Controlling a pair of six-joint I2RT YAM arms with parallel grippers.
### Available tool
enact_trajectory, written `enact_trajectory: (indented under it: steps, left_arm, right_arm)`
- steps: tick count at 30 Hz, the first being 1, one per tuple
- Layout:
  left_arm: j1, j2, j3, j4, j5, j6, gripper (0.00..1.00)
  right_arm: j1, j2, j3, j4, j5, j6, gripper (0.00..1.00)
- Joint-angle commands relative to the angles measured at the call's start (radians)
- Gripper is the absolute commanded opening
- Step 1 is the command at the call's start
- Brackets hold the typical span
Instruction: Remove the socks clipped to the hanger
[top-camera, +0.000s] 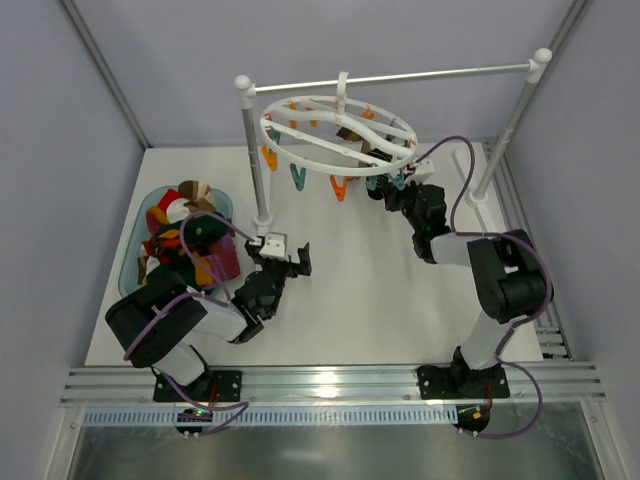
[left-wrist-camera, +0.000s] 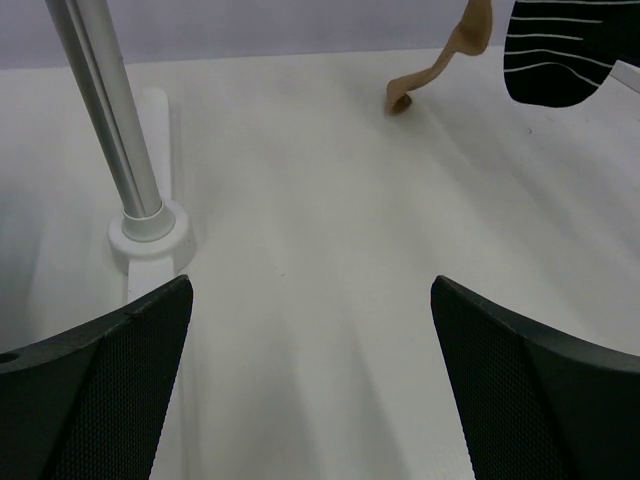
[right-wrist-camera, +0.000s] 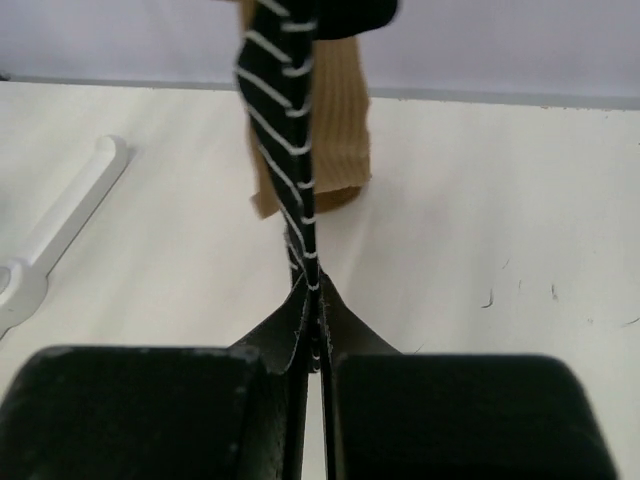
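The round white hanger (top-camera: 337, 135) hangs from the rack bar, rimmed with orange and teal clips. A black-white striped sock (right-wrist-camera: 285, 130) hangs from it, and a tan-brown sock (right-wrist-camera: 335, 110) hangs just behind. My right gripper (right-wrist-camera: 318, 330) is shut on the striped sock's lower end, under the hanger's right side (top-camera: 392, 190). My left gripper (left-wrist-camera: 312, 330) is open and empty, low over the table near the rack's left post (left-wrist-camera: 105, 120). The left wrist view shows both socks far off, the striped one (left-wrist-camera: 565, 55) and the tan one (left-wrist-camera: 455, 50).
A teal basket (top-camera: 160, 215) at the left holds several loose socks. The white-posted rack with its metal bar (top-camera: 400, 77) spans the back, with post feet at left (top-camera: 263, 222) and right (top-camera: 480, 190). An aluminium rail runs along the near edge.
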Motion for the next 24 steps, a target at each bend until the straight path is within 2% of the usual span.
enact_trajectory:
  steps: [1,9,19,24]
  left_arm:
    - [-0.001,-0.019,-0.008,0.259,-0.006,0.014,1.0]
    - [-0.002,-0.021,-0.008,0.258,0.012,0.0,1.0]
    - [-0.043,-0.008,0.009,0.258,0.043,0.011,1.0]
    - [-0.066,0.001,0.021,0.258,0.058,0.017,0.99]
  right_arm:
    - [0.052,-0.116,-0.063,0.113,0.09,-0.066,0.04]
    - [0.213,-0.336,-0.246,0.13,0.251,-0.153,0.04]
    - [0.349,-0.532,-0.399,0.12,0.291,-0.175,0.04]
    - [0.463,-0.635,-0.459,0.103,0.354,-0.219,0.04]
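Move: The right gripper already pinches the tip of the black striped sock, whose body slopes up and away, its middle about 3 cm ahead and 6 cm above the hand. The teal clips above it are roughly 3 cm ahead, 2 cm left and 12 cm up; the brown sock hangs some 12 cm ahead, 6 cm left and 8 cm up. From the left hand the striped sock lies about 19 cm ahead, 23 cm right and 7 cm higher. Keep the right fingers shut on the striped sock's end and pull it about 16 cm back from the hanger, easing some 6 cm left towards the left gripper. Climb nearly 6 cm during the first half, then pull level, letting the fingertips tilt up about 10 to 15 degrees. Late on, ease the open left gripper a little right and back, turning slightly clockwise. ##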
